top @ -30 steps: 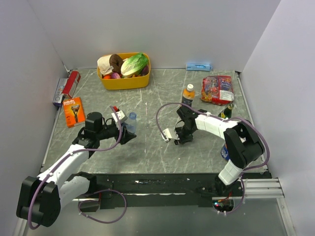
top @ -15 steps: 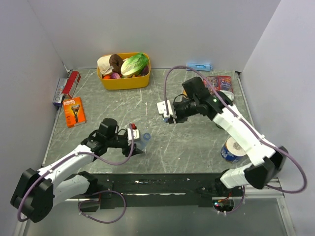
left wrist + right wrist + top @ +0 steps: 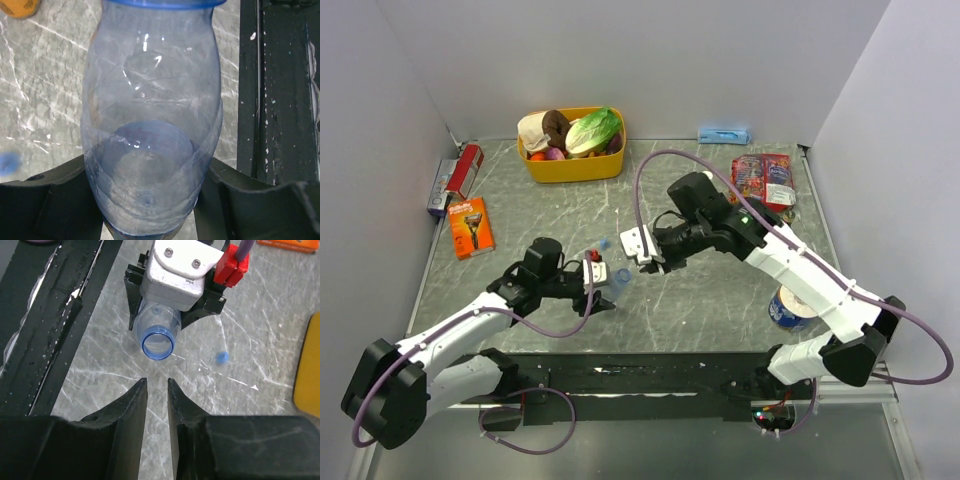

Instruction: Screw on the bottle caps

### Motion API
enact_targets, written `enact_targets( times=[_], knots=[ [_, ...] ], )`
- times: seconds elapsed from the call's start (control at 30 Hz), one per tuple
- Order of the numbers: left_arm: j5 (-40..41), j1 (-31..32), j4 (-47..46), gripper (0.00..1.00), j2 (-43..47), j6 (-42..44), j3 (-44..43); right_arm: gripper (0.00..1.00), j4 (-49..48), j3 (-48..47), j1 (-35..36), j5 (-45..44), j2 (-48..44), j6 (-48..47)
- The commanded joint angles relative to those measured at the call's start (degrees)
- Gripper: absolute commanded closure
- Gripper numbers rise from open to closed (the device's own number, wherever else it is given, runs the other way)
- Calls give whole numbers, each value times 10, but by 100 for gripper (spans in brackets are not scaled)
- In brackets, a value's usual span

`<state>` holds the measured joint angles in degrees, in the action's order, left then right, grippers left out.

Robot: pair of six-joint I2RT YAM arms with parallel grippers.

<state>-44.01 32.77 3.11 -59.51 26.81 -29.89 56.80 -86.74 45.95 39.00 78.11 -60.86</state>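
My left gripper (image 3: pixel 603 285) is shut on the clear water bottle (image 3: pixel 616 283) and holds it tilted, its open blue-rimmed mouth (image 3: pixel 159 343) turned toward my right gripper. In the left wrist view the bottle (image 3: pixel 150 125) fills the frame between the fingers (image 3: pixel 50 200). My right gripper (image 3: pixel 156 382) is empty, its jaws a narrow gap apart, just in front of the bottle mouth; it also shows in the top view (image 3: pixel 642 266). The blue cap (image 3: pixel 222 358) is moving beside the bottle, also visible from above (image 3: pixel 603 242). The orange bottle and the white cap are partly hidden.
A yellow basket (image 3: pixel 570 165) of food stands at the back. An orange razor box (image 3: pixel 470 227) and small boxes (image 3: pixel 455 175) lie at the left. A snack bag (image 3: pixel 763 180) and a blue-and-white can (image 3: pixel 790 305) are at the right. The black front rail (image 3: pixel 280 100) runs close to the bottle.
My left gripper carried the water bottle nearer and to the right and tilted it. My right arm rose from the table and swung left until its jaws faced the bottle mouth.
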Motion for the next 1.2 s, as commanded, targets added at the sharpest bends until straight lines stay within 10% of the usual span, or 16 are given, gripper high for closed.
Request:
enact_targets(
  times=[0.0, 0.73, 1.17],
  knots=[
    [11, -9, -27, 99, 17, -53, -12, 70, -40, -1, 1, -19, 5, 37],
    [293, -293, -39, 99, 103, -356, -67, 61, -294, -20, -24, -128, 101, 270],
    [303, -346, -5, 99, 153, -367, -61, 30, -208, -312, -27, -144, 476, 314]
  ],
)
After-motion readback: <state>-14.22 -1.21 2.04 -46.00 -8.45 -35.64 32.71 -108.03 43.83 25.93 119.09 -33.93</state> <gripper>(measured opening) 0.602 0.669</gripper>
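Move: The loose blue cap, blurred in motion, is roughly 18 cm ahead of the right hand, 8 cm to its left and 27 cm below. The clear bottle held by the left hand is level with the right hand fore and aft, some 3 cm left and 14 cm lower; the yellow basket stands about 23 cm beyond the cap and 7 cm farther left. From the left hand, the cap is about 18 cm ahead and 2 cm left, 11 cm down, and the orange razor box some 22 cm ahead and 32 cm left. Forward and left goes the right hand towards the cap, almost level at first, then dropping about 12 cm late on while its fingers open wide and it turns some 25 degrees clockwise. The left hand keeps its grip on the clear bottle and swings it out of the way, about 20 cm left, forward and up towards the razor box, turning some 70 degrees counter-clockwise. ##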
